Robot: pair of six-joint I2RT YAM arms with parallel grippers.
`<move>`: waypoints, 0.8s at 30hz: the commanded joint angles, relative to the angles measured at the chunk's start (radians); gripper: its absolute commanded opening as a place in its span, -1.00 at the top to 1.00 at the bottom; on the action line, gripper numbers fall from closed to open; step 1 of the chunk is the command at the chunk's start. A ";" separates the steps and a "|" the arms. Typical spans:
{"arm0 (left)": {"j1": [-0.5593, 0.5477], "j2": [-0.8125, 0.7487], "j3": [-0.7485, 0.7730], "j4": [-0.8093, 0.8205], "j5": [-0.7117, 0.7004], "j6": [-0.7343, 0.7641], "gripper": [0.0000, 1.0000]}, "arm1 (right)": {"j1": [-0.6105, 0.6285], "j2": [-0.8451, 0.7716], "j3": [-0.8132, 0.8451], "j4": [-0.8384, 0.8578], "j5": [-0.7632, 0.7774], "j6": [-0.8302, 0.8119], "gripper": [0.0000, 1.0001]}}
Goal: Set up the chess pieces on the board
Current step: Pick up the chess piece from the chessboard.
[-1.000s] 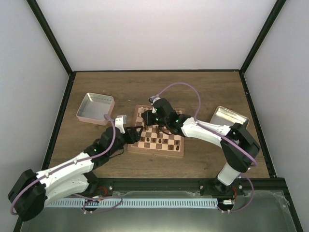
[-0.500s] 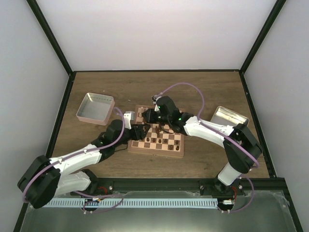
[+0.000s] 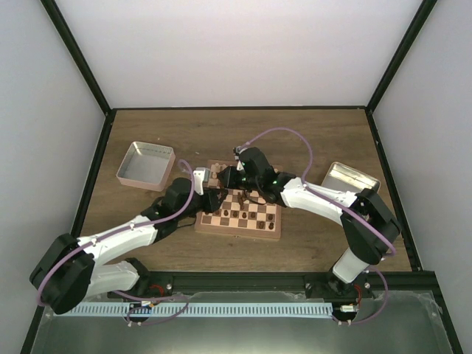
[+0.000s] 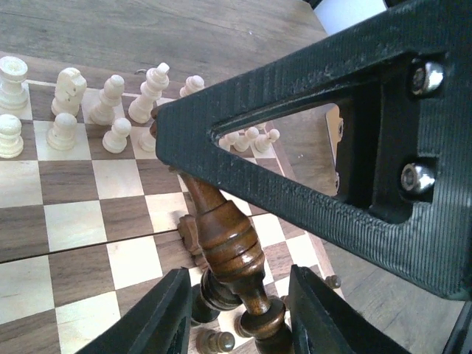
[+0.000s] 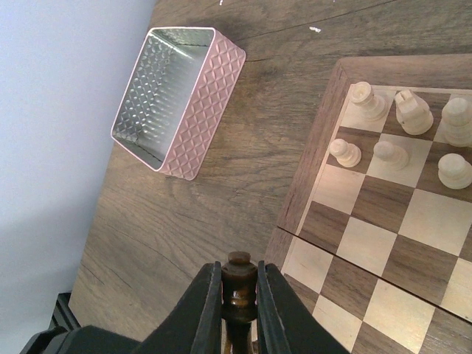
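Observation:
The board lies mid-table, with cream chess pieces in rows along its far side and dark pieces along the near side. Over the board's left part, my right gripper is shut on a dark brown chess piece. In the left wrist view the same piece hangs between my left gripper's fingers. A gap shows on each side of it, so the left gripper is open. My right gripper's black finger fills the upper right of that view.
A pink tin tray stands left of the board and a silver tray right of it. Several dark pieces stand upright on the squares under the left gripper. Black frame posts edge the table.
My left arm has reached forward and right until its jaws sit around the piece held by the right gripper, and the jaws have narrowed. The right gripper shifted slightly right, still shut.

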 commanded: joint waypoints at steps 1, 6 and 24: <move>0.006 0.012 0.035 -0.029 0.005 0.038 0.29 | -0.002 -0.021 0.009 0.005 0.000 0.024 0.85; 0.005 0.031 0.053 -0.054 -0.012 0.056 0.46 | -0.003 -0.023 0.006 0.002 0.002 0.023 0.85; 0.006 0.060 0.086 -0.159 -0.063 0.099 0.73 | -0.002 -0.060 -0.042 -0.002 0.080 0.032 0.85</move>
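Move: The dark chess piece to be picked stands almost between the left hand's open fingers, its middle some 3 cm straight below them. The dark piece already held in the right hand is close by, about 3 cm ahead, 1 cm left and 1 cm higher; a pile of fallen dark pieces lies roughly 6 cm to the right, 1 cm back and 5 cm below. From the right hand, the piece to be picked is about 4 cm back, 1 cm right and 5 cm below. The left hand sinks a little over 2 cm around the dark piece, rolling some 10 degrees so that its left side comes up, while its half-open fingers close until they pinch the piece just under its flat top. The right hand keeps its own dark piece gripped and stays still at first, then late on eases about 1 cm down and 1 cm to the right beside the left fingers. ##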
